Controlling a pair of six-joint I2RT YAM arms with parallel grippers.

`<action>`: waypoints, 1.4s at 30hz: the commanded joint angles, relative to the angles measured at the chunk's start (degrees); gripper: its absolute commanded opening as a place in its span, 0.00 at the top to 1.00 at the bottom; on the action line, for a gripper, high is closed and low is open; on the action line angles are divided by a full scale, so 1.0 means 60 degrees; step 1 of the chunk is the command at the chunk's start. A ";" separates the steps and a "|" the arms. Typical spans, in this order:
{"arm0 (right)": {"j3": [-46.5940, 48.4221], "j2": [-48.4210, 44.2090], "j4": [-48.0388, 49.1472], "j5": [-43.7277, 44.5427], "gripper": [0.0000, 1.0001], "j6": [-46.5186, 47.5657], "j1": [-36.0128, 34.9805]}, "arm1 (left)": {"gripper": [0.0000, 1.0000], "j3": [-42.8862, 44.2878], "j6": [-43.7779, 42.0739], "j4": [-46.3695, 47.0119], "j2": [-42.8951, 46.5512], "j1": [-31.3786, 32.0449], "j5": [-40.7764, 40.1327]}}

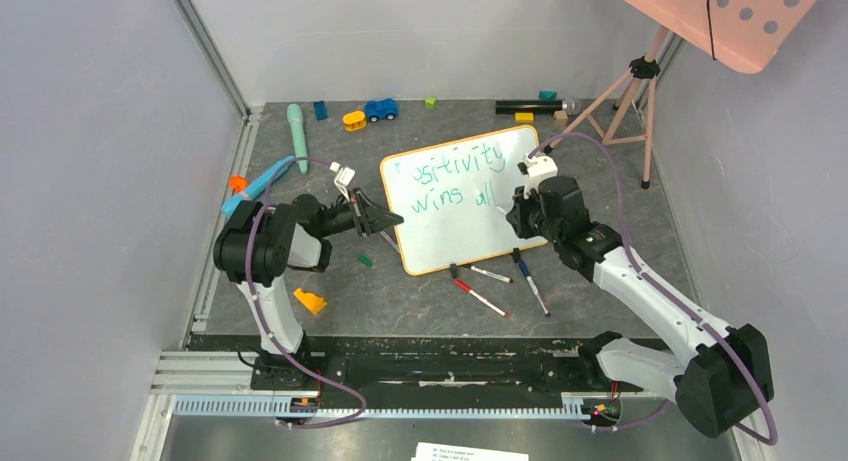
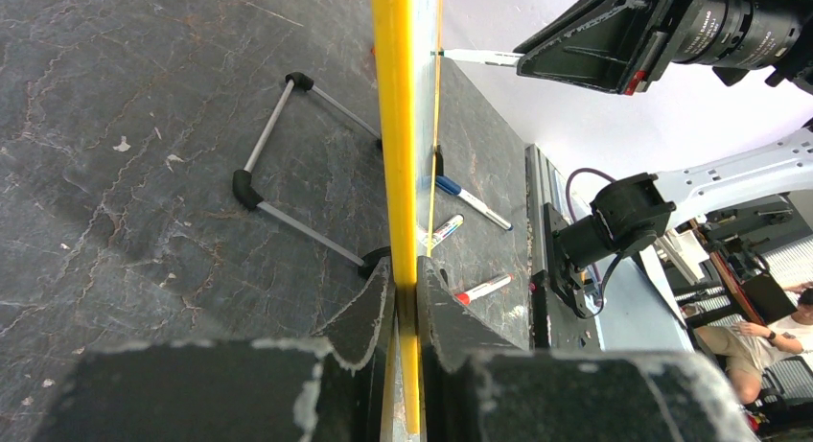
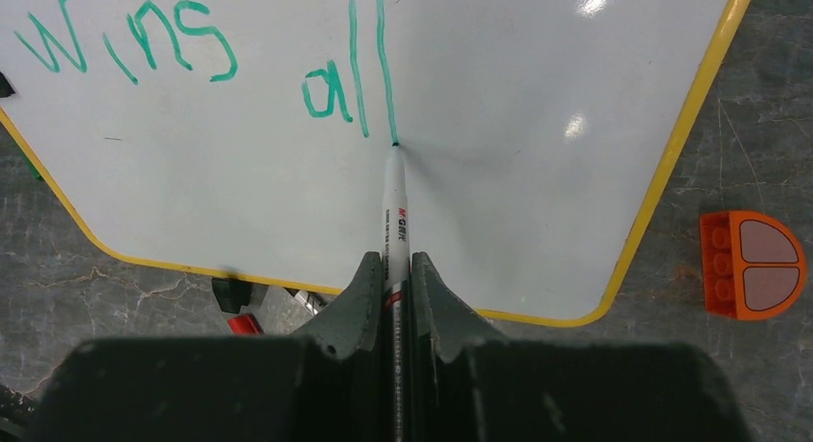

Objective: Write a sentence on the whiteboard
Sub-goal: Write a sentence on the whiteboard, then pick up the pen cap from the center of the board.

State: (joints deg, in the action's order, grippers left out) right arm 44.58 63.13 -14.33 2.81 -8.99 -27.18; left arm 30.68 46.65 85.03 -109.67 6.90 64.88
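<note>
The whiteboard [image 1: 450, 236] stands propped in the middle of the table, white with a yellow frame [image 2: 398, 126]. The sentence [image 1: 455, 181] is in teal; "ositivity" and "wins all" show, and "wins all" [image 3: 182, 49] is plain in the right wrist view. My left gripper [image 1: 392, 221] is shut on the board's left edge, and its jaws [image 2: 406, 279] pinch the yellow frame. My right gripper [image 3: 391, 269] is shut on a white marker [image 3: 394, 212]. The marker's teal tip touches the whiteboard [image 3: 499, 126] at the foot of the last "l".
Three loose markers, one with a red cap [image 1: 483, 299], lie before the board's front edge. An orange block [image 1: 310, 301] sits near the left arm, another [image 3: 751, 265] beside the board. Toys, including a blue car [image 1: 381, 109], line the back. A tripod [image 1: 640, 91] stands back right.
</note>
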 commanded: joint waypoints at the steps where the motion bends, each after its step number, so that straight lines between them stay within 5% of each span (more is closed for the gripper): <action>1: 0.0212 -0.0336 0.0188 0.0038 1.00 -0.0195 0.0036 | 0.98 -0.0004 -0.0738 0.0698 0.0153 0.0067 0.0438; 8: 0.0789 -0.0610 0.0114 -0.0279 1.00 -0.0304 0.0035 | 0.97 -0.0115 -0.0814 0.0696 0.0280 0.0067 0.0350; 16: 0.1331 -0.0433 0.0043 -0.0439 1.00 -0.0248 0.0040 | 0.78 -0.0285 -0.0857 0.0696 0.0587 0.0038 0.0378; 17: 0.1408 -0.0395 0.0035 -0.0431 1.00 -0.0243 0.0039 | 0.72 -0.0347 -0.0892 0.0696 0.0675 0.0039 0.0377; 19: 0.1577 -0.0304 -0.0036 -0.0440 1.00 -0.0168 0.0041 | 0.10 -0.0564 -0.1025 0.0696 0.0860 0.0003 0.0167; 20: 0.1653 -0.0271 -0.0070 -0.0438 1.00 -0.0132 0.0036 | 0.01 -0.0676 -0.1086 0.0697 0.0943 -0.0030 0.0062; 26: 0.2142 -0.0080 -0.0272 -0.0439 1.00 0.0012 0.0044 | 0.00 -0.1017 -0.1278 0.0696 0.1300 -0.0108 -0.0153; 37: 0.3494 0.0233 -0.0582 -0.0859 1.00 0.0179 0.0047 | 0.00 -0.3454 -0.2879 0.0500 0.4203 -0.0284 -0.2990; 42: 0.4072 0.0433 -0.0686 -0.0977 1.00 0.0088 0.0047 | 0.00 -0.3448 -0.3284 -0.2541 0.6321 -0.0512 -0.4617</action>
State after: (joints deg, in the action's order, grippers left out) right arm 64.99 65.23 -18.96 -1.74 -8.73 -27.14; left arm 9.34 32.60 81.52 -80.27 4.82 48.10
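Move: The right hand's marker tip touches the whiteboard at the foot of the last l, about 4 cm ahead, 3 cm left and 4 cm below that hand; the blue marker lies some 15 cm back and 5 cm right, on the table some 15 cm below. The left hand already pinches the board's left edge right at its fingertips; the purple marker lies about 4 cm back, 3 cm left and 11 cm below that hand. Right hand lifts its marker about 13 cm off the whiteboard; left opens, freeing its edge, and retreats back-left. ##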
